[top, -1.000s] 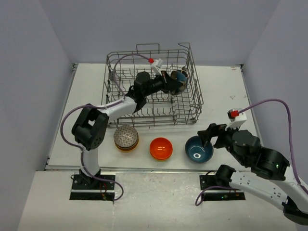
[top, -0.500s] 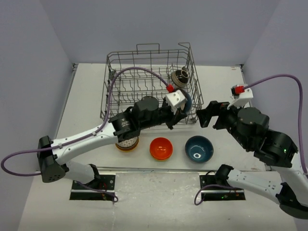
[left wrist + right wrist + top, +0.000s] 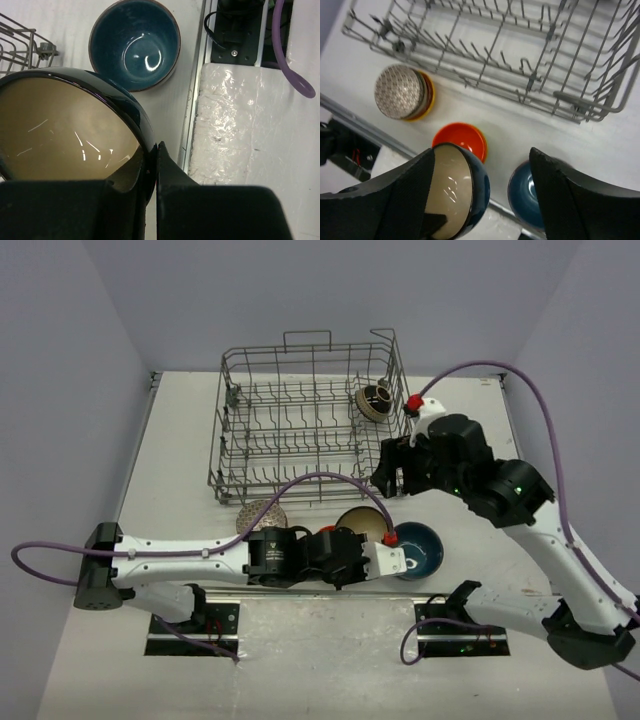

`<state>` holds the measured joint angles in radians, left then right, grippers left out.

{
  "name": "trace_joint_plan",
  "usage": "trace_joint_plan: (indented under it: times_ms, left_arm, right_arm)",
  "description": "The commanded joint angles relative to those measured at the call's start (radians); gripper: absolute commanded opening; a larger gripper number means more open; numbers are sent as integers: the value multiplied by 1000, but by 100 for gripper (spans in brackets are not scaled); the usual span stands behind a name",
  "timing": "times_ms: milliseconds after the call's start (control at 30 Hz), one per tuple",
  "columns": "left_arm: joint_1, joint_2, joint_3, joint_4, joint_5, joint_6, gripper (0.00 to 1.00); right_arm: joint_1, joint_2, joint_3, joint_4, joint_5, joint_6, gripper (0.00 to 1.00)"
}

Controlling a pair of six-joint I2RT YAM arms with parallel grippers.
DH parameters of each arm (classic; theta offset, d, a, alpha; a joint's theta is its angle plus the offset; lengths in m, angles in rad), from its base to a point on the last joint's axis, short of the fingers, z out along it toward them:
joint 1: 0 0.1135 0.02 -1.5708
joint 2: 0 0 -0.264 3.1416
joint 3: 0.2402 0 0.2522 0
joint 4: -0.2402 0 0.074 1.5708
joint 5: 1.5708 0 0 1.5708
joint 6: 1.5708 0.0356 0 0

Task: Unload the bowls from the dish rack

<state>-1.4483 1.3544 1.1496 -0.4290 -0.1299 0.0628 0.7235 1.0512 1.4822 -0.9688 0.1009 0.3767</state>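
Observation:
My left gripper (image 3: pixel 363 543) (image 3: pixel 152 151) is shut on the rim of a black-and-cream bowl (image 3: pixel 362 523) (image 3: pixel 65 125), held low over the table's front between the orange bowl (image 3: pixel 461 140) and the blue bowl (image 3: pixel 417 550) (image 3: pixel 135 45). The grey wire dish rack (image 3: pixel 310 420) (image 3: pixel 520 50) holds one dark ringed bowl (image 3: pixel 375 400) on its side at its back right. My right gripper (image 3: pixel 380 478) (image 3: pixel 482 150) hangs open over the rack's front right corner, nothing between its fingers. In its view the black-and-cream bowl (image 3: pixel 455 195) lies a little below.
A stack of bowls topped by an upturned patterned one (image 3: pixel 262 515) (image 3: pixel 402 92) stands in front of the rack at the left. The left arm lies along the table's front edge (image 3: pixel 195 115). Cables loop over both arms.
My left arm has carried the black-and-cream bowl out of the rack down to the table's front. My right arm has swung from the blue bowl up to the rack's right front corner.

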Motion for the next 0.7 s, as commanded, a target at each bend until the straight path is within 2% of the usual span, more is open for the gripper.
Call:
trace_joint_plan:
  times_ms: [0,167,267,300,367,467,500,600,667]
  left_arm:
    - [-3,-46,51,41,-97,91,0]
    - [-3,-9,104,-28,-100,112,0]
    - [-3,6,128,-45,-100,126,0]
    - [-3,9,131,-48,-102,130,0]
    - [-3,9,137,-47,-100,135,0]
    - [-3,9,142,-47,-85,141,0]
    - [-3,11,144,-48,-82,144,0]
    - [-3,18,151,-47,-92,149,0]
    - [-3,28,160,-47,-99,152,0]
  right_arm:
    - [1,32,-34,-116,-96,-41,74]
    - [74,47,-106,-188,-104,-38,67]
    - [113,59,-141,-208,-53,-22,63]
    - [116,61,-158,-208,-49,-21,57]
    - [116,67,-172,-206,-44,-18,54]
    - [117,70,-195,-186,-23,-15,42]
    - [117,70,-198,-180,-17,-9,29]
    - [117,72,-198,-168,-6,-4,3]
    - [117,67,-201,-165,8,-1,0]
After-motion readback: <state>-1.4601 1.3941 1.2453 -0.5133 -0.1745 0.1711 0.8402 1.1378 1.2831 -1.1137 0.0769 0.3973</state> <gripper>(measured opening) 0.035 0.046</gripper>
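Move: Some 8 cm back from the right hand, about 6 cm to its left and roughly 15 cm below it is the brown-lined bowl that hangs in the left hand's grip. From the right hand, the teal bowl on the table is about 10 cm back, 7 cm right and 30 cm down; the orange bowl is about 10 cm back, 12 cm left and just as low. The held bowl's middle lies about 6 cm ahead of the left hand, 2 cm right and 2 cm below. Dropping about 12 cm and drawing back some 5 cm, the right hand comes down to the held bowl, its fingers tipping some 25 degrees steeper. It closes from wide open to nearly shut, pinching the rim on the far right side, while the left hand holds the near side almost still. ##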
